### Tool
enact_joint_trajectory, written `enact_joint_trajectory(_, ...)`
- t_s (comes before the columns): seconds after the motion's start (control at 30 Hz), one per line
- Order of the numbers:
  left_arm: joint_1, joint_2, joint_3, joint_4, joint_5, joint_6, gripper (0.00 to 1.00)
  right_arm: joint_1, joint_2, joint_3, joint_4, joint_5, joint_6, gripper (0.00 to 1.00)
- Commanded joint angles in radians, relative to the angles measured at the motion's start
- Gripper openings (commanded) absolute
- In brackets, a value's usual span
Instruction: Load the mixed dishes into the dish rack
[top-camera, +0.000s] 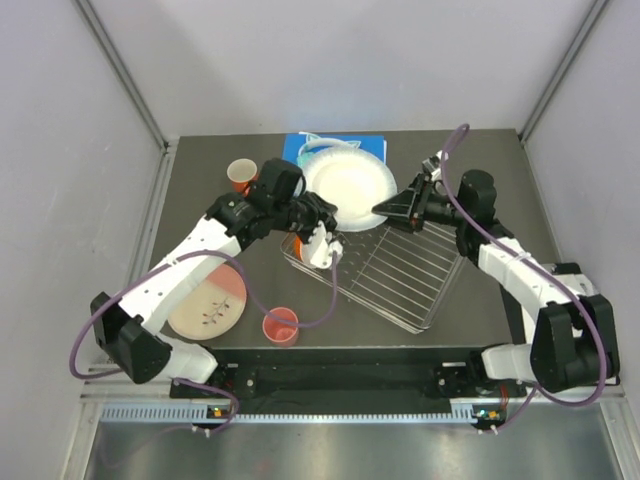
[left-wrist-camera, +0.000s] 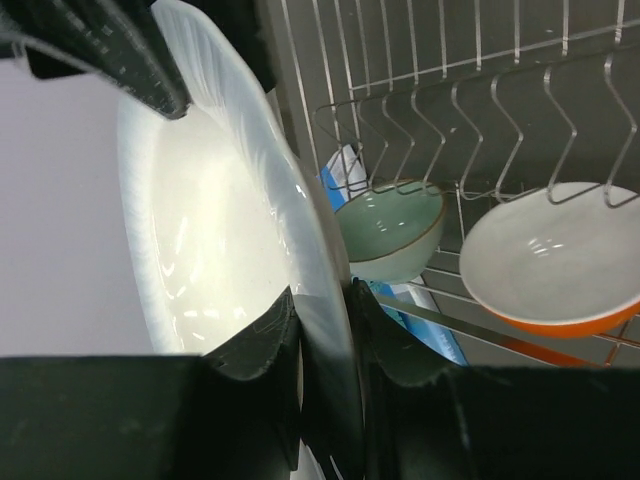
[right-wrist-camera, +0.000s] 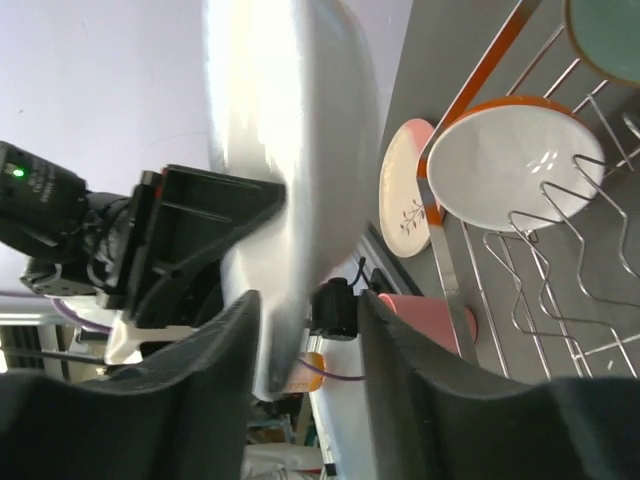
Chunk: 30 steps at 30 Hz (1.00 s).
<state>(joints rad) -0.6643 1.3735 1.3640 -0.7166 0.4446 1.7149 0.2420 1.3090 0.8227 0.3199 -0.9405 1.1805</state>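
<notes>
A white plate (top-camera: 348, 186) is held tilted above the far end of the dish rack (top-camera: 400, 265). My left gripper (top-camera: 325, 228) is shut on its rim (left-wrist-camera: 325, 305); the plate's face (left-wrist-camera: 220, 230) shows in the left half of the left wrist view. My right gripper (top-camera: 390, 210) is open at the plate's opposite edge (right-wrist-camera: 310, 310). That edge (right-wrist-camera: 290, 130) lies between the fingers, with a gap on one side. In the rack lie a mint green bowl (left-wrist-camera: 390, 230) and an orange bowl with a white inside (left-wrist-camera: 555, 260).
A pink-and-cream plate (top-camera: 208, 300) and a coral pink cup (top-camera: 281, 326) sit near the left arm. An orange cup (top-camera: 241, 175) stands at the far left. A blue book (top-camera: 335, 148) lies behind the white plate.
</notes>
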Motion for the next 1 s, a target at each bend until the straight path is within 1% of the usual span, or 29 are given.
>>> enact_joint_trajectory(0.0, 0.0, 0.015, 0.187, 0.083, 0.048, -0.118, 0.0, -0.038, -0.062, 0.053, -0.108, -0.017, -0.128, 0.55)
enact_joint_trajectory(0.03, -0.001, 0.036, 0.21, 0.065, 0.048, -0.136, 0.0, -0.05, -0.076, 0.055, -0.166, -0.017, -0.148, 0.66)
enact_joint_trajectory(0.07, 0.0, 0.048, 0.258, 0.051, 0.048, -0.168, 0.0, -0.056, -0.085, 0.055, -0.198, -0.014, -0.2, 0.99)
enact_joint_trajectory(0.13, 0.0, 0.09, 0.314, 0.017, 0.049, -0.202, 0.0, -0.081, -0.126, 0.053, -0.301, -0.004, -0.255, 1.0)
enact_joint_trajectory(0.2, 0.008, 0.122, 0.421, -0.062, 0.065, -0.264, 0.0, -0.099, -0.163, 0.055, -0.382, 0.014, -0.355, 1.0)
enact_joint_trajectory(0.23, 0.015, 0.166, 0.467, -0.096, 0.068, -0.284, 0.0, -0.118, -0.204, 0.075, -0.494, 0.052, -0.402, 1.0)
enact_joint_trajectory(0.27, 0.019, 0.194, 0.572, -0.188, 0.075, -0.322, 0.0, -0.125, -0.227, 0.085, -0.539, 0.071, -0.514, 1.0)
enact_joint_trajectory(0.3, 0.025, 0.223, 0.639, -0.237, 0.088, -0.34, 0.0, -0.13, -0.252, 0.092, -0.571, 0.092, -0.562, 1.0)
enact_joint_trajectory(0.33, 0.028, 0.298, 0.714, -0.307, 0.098, -0.354, 0.0, -0.132, -0.31, 0.108, -0.608, 0.147, -0.608, 1.0)
enact_joint_trajectory(0.37, 0.038, 0.343, 0.885, -0.363, 0.108, -0.395, 0.0, -0.132, -0.338, 0.115, -0.671, 0.178, -0.701, 1.0)
enact_joint_trajectory(0.4, 0.043, 0.387, 0.979, -0.486, 0.129, -0.412, 0.0, -0.132, -0.365, 0.118, -0.695, 0.209, -0.735, 1.0)
enact_joint_trajectory(0.43, 0.051, 0.474, 1.07, -0.539, 0.134, -0.425, 0.0, -0.13, -0.416, 0.113, -0.706, 0.257, -0.775, 1.0)
enact_joint_trajectory(0.47, 0.054, 0.51, 1.21, -0.581, 0.141, -0.439, 0.0, -0.13, -0.439, 0.107, -0.716, 0.282, -0.788, 1.0)
enact_joint_trajectory(0.5, 0.057, 0.544, 1.243, -0.627, 0.143, -0.443, 0.0, -0.13, -0.464, 0.101, -0.716, 0.302, -0.803, 1.0)
enact_joint_trajectory(0.53, 0.063, 0.541, 1.247, -0.635, 0.143, -0.437, 0.0, -0.129, -0.506, 0.087, -0.714, 0.328, -0.82, 1.0)
enact_joint_trajectory(0.6, 0.066, 0.503, 1.16, -0.621, 0.135, -0.397, 0.0, -0.13, -0.546, 0.081, -0.719, 0.365, -0.84, 1.0)
enact_joint_trajectory(0.67, 0.08, 0.487, 1.088, -0.612, 0.154, -0.414, 0.0, -0.13, -0.652, 0.049, -0.699, 0.457, -0.863, 1.0)
enact_joint_trajectory(0.7, 0.086, 0.498, 1.086, -0.621, 0.166, -0.426, 0.0, -0.13, -0.747, 0.029, -0.64, 0.489, -0.869, 1.0)
enact_joint_trajectory(0.73, 0.098, 0.509, 1.09, -0.673, 0.193, -0.435, 0.0, -0.13, -0.798, -0.027, -0.607, 0.558, -0.872, 1.0)
enact_joint_trajectory(0.8, 0.104, 0.533, 1.101, -0.743, 0.219, -0.43, 0.0, -0.13, -0.913, -0.092, -0.544, 0.646, -0.855, 1.0)
enact_joint_trajectory(0.83, 0.107, 0.538, 1.087, -0.789, 0.23, -0.431, 0.0, -0.13, -0.925, -0.129, -0.545, 0.711, -0.855, 1.0)
enact_joint_trajectory(0.87, 0.108, 0.533, 1.062, -0.79, 0.258, -0.443, 0.0, -0.13, -0.926, -0.138, -0.558, 0.738, -0.845, 1.0)
enact_joint_trajectory(0.9, 0.109, 0.512, 1.028, -0.79, 0.269, -0.439, 0.0, -0.13, -0.894, -0.143, -0.6, 0.759, -0.845, 1.0)
enact_joint_trajectory(0.93, 0.109, 0.498, 0.961, -0.79, 0.278, -0.407, 0.0, -0.13, -0.871, -0.137, -0.628, 0.769, -0.843, 1.0)
enact_joint_trajectory(0.97, 0.108, 0.487, 0.937, -0.79, 0.292, -0.4, 0.0, -0.13, -0.845, -0.132, -0.652, 0.784, -0.837, 1.0)
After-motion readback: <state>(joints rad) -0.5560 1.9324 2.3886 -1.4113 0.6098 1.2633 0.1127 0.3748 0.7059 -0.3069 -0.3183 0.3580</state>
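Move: The white plate already sits in the left fingers by its rim, with the dish rack's middle about 11 cm to this hand's right, level with it fore and aft, and some 22 cm below. The green bowl is about 7 cm ahead, 3 cm right and 20 cm below; the orange bowl about 1 cm ahead, 4 cm left and equally low. From the right hand, the rack's middle is 22 cm below and about 1 cm left. The white plate goes up about 9 cm and forward 5 in the left hand's kept pinch, over the rack's bowl end, veering right and coming back, then sinks about 4 cm; its wrist tips down some 35 degrees, turning a little counter-clockwise. The right hand, already loosened, opens wide and backs off the rim, about 15 cm right, 7 back and 5 up, its wrist turning clockwise and rolling. ##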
